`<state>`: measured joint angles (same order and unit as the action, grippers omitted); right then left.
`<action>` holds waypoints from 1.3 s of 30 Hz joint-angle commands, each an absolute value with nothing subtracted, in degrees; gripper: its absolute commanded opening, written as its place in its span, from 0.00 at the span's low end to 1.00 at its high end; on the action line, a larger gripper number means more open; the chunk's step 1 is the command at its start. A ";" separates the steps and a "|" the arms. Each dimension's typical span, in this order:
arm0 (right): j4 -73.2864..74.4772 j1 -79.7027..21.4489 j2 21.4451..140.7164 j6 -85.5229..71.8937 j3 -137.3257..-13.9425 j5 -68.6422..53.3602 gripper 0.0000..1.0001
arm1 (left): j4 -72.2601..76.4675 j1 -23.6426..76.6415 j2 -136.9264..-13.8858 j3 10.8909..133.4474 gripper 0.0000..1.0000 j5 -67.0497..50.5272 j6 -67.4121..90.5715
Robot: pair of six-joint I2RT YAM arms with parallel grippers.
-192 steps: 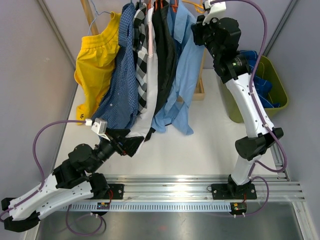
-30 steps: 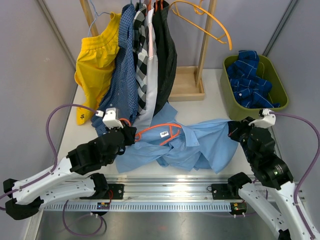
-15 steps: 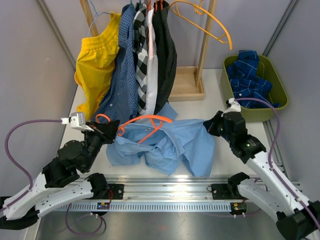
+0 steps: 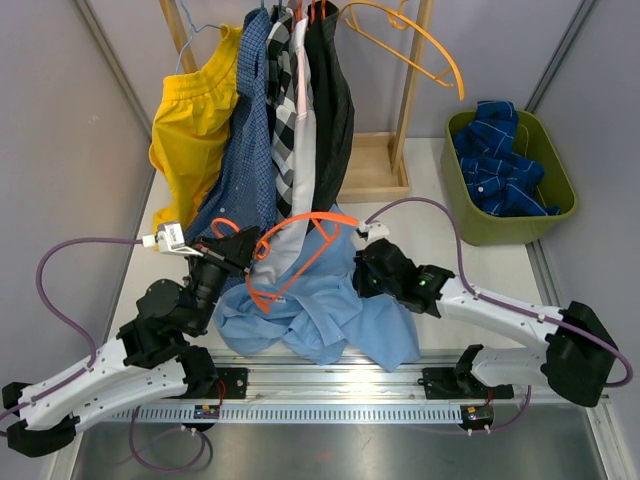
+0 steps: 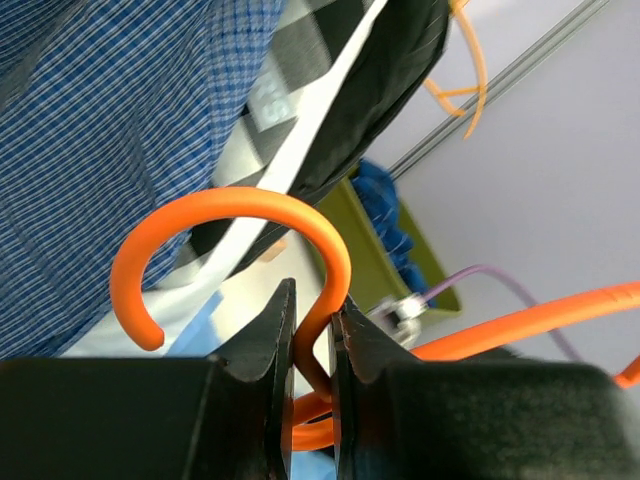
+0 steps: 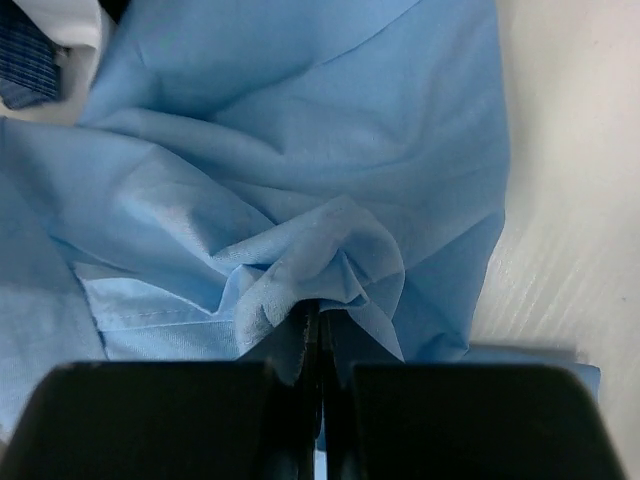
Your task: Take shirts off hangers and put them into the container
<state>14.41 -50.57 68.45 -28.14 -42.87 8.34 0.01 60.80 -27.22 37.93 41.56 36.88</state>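
My left gripper is shut on the hook of an orange hanger. The hanger tilts up over a crumpled light blue shirt on the table, its low end against the cloth. In the left wrist view the gripper pinches the hook's stem. My right gripper is shut on a bunched fold of that shirt, as the right wrist view of the gripper shows. The olive container at the right holds dark blue shirts.
On the wooden rack at the back hang yellow shorts and dark blue check, black-and-white check, white and black shirts. An empty orange hanger hangs at its right. Grey walls close both sides.
My right gripper has dragged its fold of the blue shirt leftwards, bunching the cloth. My left gripper has lifted the hanger, which has risen out of the shirt's collar.
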 commanded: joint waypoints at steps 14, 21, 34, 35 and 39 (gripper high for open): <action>28.30 -54.32 67.35 -22.33 -53.44 22.34 0.83 | -16.42 60.56 -32.69 50.88 0.00 34.20 26.91; 33.91 -54.14 53.54 -16.71 -57.38 25.48 0.99 | -31.54 60.29 -34.01 57.82 0.00 34.81 18.55; 23.48 -54.14 42.01 -13.27 -57.22 -11.56 1.00 | -29.36 59.15 -43.33 57.57 0.00 22.51 14.59; 21.81 -54.14 42.97 -14.40 -56.61 -15.08 0.99 | -28.92 58.98 -43.85 57.92 0.00 21.89 14.50; 18.63 -54.14 47.10 -15.56 -55.90 -25.74 0.99 | -27.25 58.71 -45.26 58.80 0.00 19.69 14.33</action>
<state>23.73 -53.89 44.16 -14.44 -56.53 -11.29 -32.29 59.16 -45.67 56.25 23.57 15.84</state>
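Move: The left fingers still grip the orange-red hanger by its hook, the hanger's middle some 10 cm to their right and 2 cm nearer the base. From the right hand, which still pinches the light-blue shirt, that middle lies about 13 cm left, 4 cm back and 21 cm up. The shirt's middle is roughly 10 cm left of the right hand, level with it fore and aft, 7 cm lower. Right opens off the shirt, rising about 20 cm towards the hanger; left lowers and rolls it some 45 degrees. ##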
